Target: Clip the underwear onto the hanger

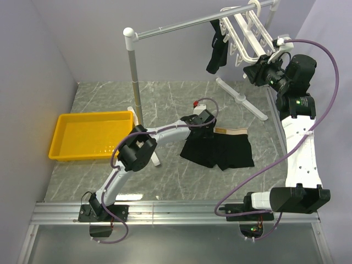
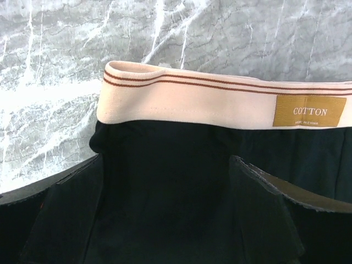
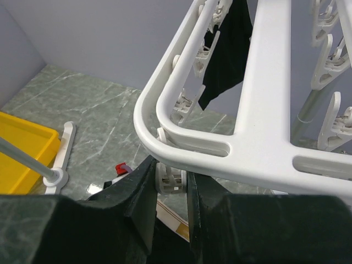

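The underwear [image 1: 223,151], black with a tan waistband [image 2: 192,102], lies flat on the marble table. My left gripper [image 1: 201,122] is low over its left upper corner, open. In the left wrist view both dark fingers straddle black cloth just below the band, around [image 2: 168,165]. The white hanger [image 1: 247,33] hangs from the grey rail at the upper right. My right gripper [image 1: 257,71] is raised to the hanger's near corner and is shut on a small white clip [image 3: 172,179] dangling under the frame [image 3: 264,110].
A yellow tray [image 1: 91,135] sits at the left. The grey rail stand's post [image 1: 132,71] rises mid-table, and its white foot [image 1: 242,99] lies behind the underwear. A small all-black garment [image 1: 216,52] hangs from the hanger's left end.
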Tool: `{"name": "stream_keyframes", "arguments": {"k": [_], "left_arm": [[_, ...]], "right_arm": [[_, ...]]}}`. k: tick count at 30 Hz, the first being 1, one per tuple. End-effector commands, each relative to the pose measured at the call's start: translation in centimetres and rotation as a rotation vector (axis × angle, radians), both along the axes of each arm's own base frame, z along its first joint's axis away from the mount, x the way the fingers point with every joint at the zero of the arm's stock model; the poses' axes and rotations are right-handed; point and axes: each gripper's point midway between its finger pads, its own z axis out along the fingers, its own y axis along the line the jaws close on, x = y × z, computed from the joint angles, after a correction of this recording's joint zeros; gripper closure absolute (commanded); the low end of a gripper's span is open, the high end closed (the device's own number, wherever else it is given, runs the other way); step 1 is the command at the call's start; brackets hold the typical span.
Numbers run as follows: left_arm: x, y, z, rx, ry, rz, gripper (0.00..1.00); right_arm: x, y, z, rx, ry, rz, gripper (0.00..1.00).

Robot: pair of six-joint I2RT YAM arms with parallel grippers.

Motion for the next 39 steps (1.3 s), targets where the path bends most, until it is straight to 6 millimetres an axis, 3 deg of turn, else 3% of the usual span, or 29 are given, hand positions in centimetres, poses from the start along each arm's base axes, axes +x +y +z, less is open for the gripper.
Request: {"name": "stream_keyframes", "arguments": {"k": [1, 9, 12, 17, 20, 24, 29, 31, 32, 33, 35, 36, 37, 38, 39], "left_arm": [[-0.3, 0.2, -2.5, 0.037, 0.028, -0.022, 0.01], [2.0, -1.2, -0.7, 0.058, -0.078, -0.066, 0.01], [1.6, -0.5, -3.5, 0.125, -0.055, -0.079, 0.01], [0.8, 1.0, -6.3, 0.202, -0.007, -0.105, 0.03], [0.2, 1.0, -7.3, 0.219, 0.021, -0.161, 0.13], [-0.8, 1.2, -8.7, 0.241, 0.064, -0.203, 0.38], [-1.5, 1.5, -9.7, 0.278, 0.087, -0.246, 0.59], [-1.5, 1.2, -9.7, 0.276, 0.089, -0.268, 0.71], [-1.2, 0.9, -9.2, 0.264, 0.077, -0.269, 0.79], [-0.9, 0.4, -8.1, 0.239, 0.060, -0.277, 0.96], [-0.6, -0.1, -6.6, 0.193, 0.028, -0.286, 1.00], [0.8, -1.9, -2.6, 0.097, -0.075, -0.288, 1.00], [1.1, -2.5, -0.8, 0.062, -0.128, -0.316, 1.00], [0.9, -2.2, -0.4, 0.050, -0.155, -0.332, 1.00], [2.1, -3.8, 5.0, -0.047, -0.302, -0.350, 1.00]], "right_arm": [[-0.8, 0.2, 1.9, -0.012, -0.069, 0.004, 1.00], [-0.6, 0.3, 1.9, -0.005, -0.066, 0.007, 1.00], [-0.5, 0.2, 1.9, -0.010, -0.064, 0.004, 1.00], [-0.7, 0.1, 1.7, -0.025, -0.068, 0.001, 1.00], [-0.7, 0.1, 1.7, -0.023, -0.063, 0.001, 1.00], [-0.7, 0.0, 1.4, -0.022, -0.057, -0.001, 1.00], [-0.7, 0.0, 1.1, -0.023, -0.050, -0.002, 1.00], [-0.7, 0.0, 1.2, -0.020, -0.052, -0.001, 1.00], [-0.7, 0.1, 1.2, -0.019, -0.051, 0.002, 1.00], [-0.7, 0.1, 1.2, -0.019, -0.051, 0.004, 1.00], [-0.7, 0.1, 1.1, -0.019, -0.050, 0.002, 1.00], [-0.7, 0.1, 1.0, -0.018, -0.047, 0.002, 1.00], [-0.7, 0.1, 1.1, -0.017, -0.048, 0.002, 1.00], [-0.7, 0.1, 1.0, -0.014, -0.045, 0.003, 1.00], [-0.7, 0.2, 1.0, -0.008, -0.041, 0.009, 1.00]]}}
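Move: The underwear's left waistband corner lies on the table about 4 cm ahead of the left hand, 3 cm to its left and 2 cm below. The COTTON label is about 4 cm ahead and 8 cm to the right, at the same depth; the stand's foot lies roughly level with this hand, 25 cm to its left. From the right hand, up at the hanger clip, the corner is some 14 cm left, 3 cm ahead and 42 cm below. The underwear, just below the left waistband corner, gets pinched: the left hand slides wide open about 3 cm forward and 1 cm right, sinks about 1 cm, then shuts completely on the cloth while drifting farther right. Its wrist turns some 15 degrees clockwise and the fingers tip up about 10, with a slight lift starting at the end. The right hand keeps its grip on the hanger clip. ##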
